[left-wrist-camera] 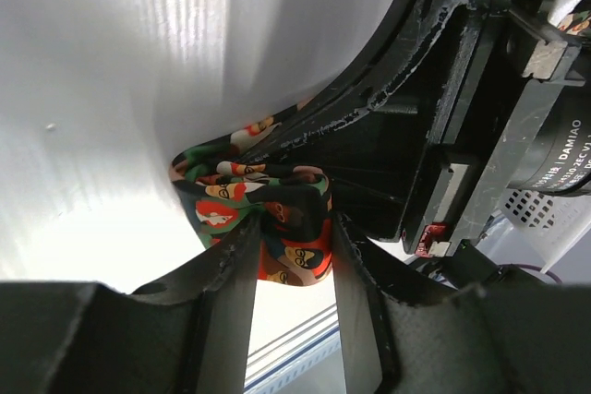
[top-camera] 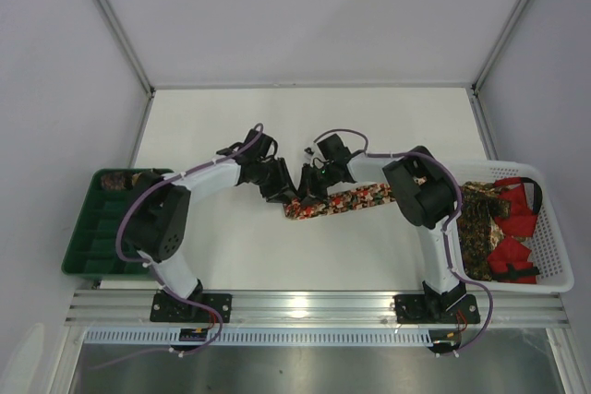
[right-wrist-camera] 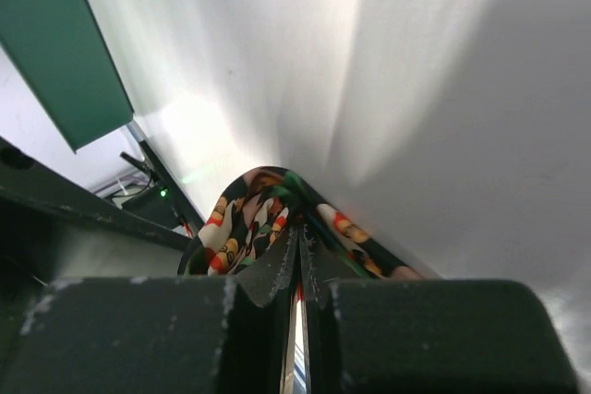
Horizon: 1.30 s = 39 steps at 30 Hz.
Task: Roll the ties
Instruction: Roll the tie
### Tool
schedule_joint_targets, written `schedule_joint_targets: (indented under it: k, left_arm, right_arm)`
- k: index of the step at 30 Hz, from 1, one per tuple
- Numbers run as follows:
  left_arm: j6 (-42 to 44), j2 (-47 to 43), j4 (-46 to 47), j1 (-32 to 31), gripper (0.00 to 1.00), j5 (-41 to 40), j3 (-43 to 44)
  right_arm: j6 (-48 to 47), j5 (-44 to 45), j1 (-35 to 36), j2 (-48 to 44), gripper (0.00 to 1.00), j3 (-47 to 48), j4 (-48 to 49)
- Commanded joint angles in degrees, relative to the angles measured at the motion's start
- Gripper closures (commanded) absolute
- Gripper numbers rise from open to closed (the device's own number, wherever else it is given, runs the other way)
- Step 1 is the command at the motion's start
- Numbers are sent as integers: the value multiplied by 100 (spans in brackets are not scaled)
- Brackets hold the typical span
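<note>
One tie (top-camera: 355,198), dark with red, green and gold figures, lies across the table's middle, its left end bunched up. My left gripper (top-camera: 284,196) stands at that end. In the left wrist view the rolled end of the tie (left-wrist-camera: 249,186) fills the gap between its fingertips (left-wrist-camera: 294,228), and the fabric touches both. My right gripper (top-camera: 314,189) is just to the right of it. The right wrist view shows it (right-wrist-camera: 297,232) shut on a raised fold of the tie (right-wrist-camera: 235,219). More ties (top-camera: 480,228) lie heaped in the basket.
A white mesh basket (top-camera: 554,228) stands at the table's right edge, holding patterned and red fabric. At the left edge a green compartment tray (top-camera: 92,237) carries a rolled tie (top-camera: 115,179) in its far corner. The right gripper's black body (left-wrist-camera: 443,136) crowds the left wrist view.
</note>
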Motion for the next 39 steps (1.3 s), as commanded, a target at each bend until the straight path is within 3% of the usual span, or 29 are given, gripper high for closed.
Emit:
schedule_joint_targets:
  k: [1,21,28,39]
  left_arm:
    - [-98,215,116,-147,59,167,296]
    - [148,734,-34,-271,57,316,666]
    - [324,761,186,-394,35,633,622]
    - [991,-302,151,-350,25,352,534]
  right_arm:
    - [58,89,-48,-72,94,-16,25]
    - [-292,739,-734,-881,94,-509,-704]
    - [-1048,1012,-1358,-1408,93,-474,-1469]
    - [-768,81,-955,-1400,93,-264,-1206]
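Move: The tie's folded end is between my left fingertips, its middle about 2 cm back, 2 cm right and 2 cm below my left hand. From my right hand, whose shut tips are tucked into the fold, that middle is about 2 cm left, 2 cm back and 1 cm lower. The flat strip of the tie runs off to the right, its middle about 14 cm right of my right hand, level fore and aft, and roughly 18 cm right of my left. I draw my shut right fingertips out of the fold, slowly at first and then faster, about 12 cm right along the strip with a little forward and rise, before turning back left by 2 to 3 cm. Meanwhile I ease the fold rightward with my left hand, about 4 cm and slightly down, then open those fingers wide, let go and start to lift. ##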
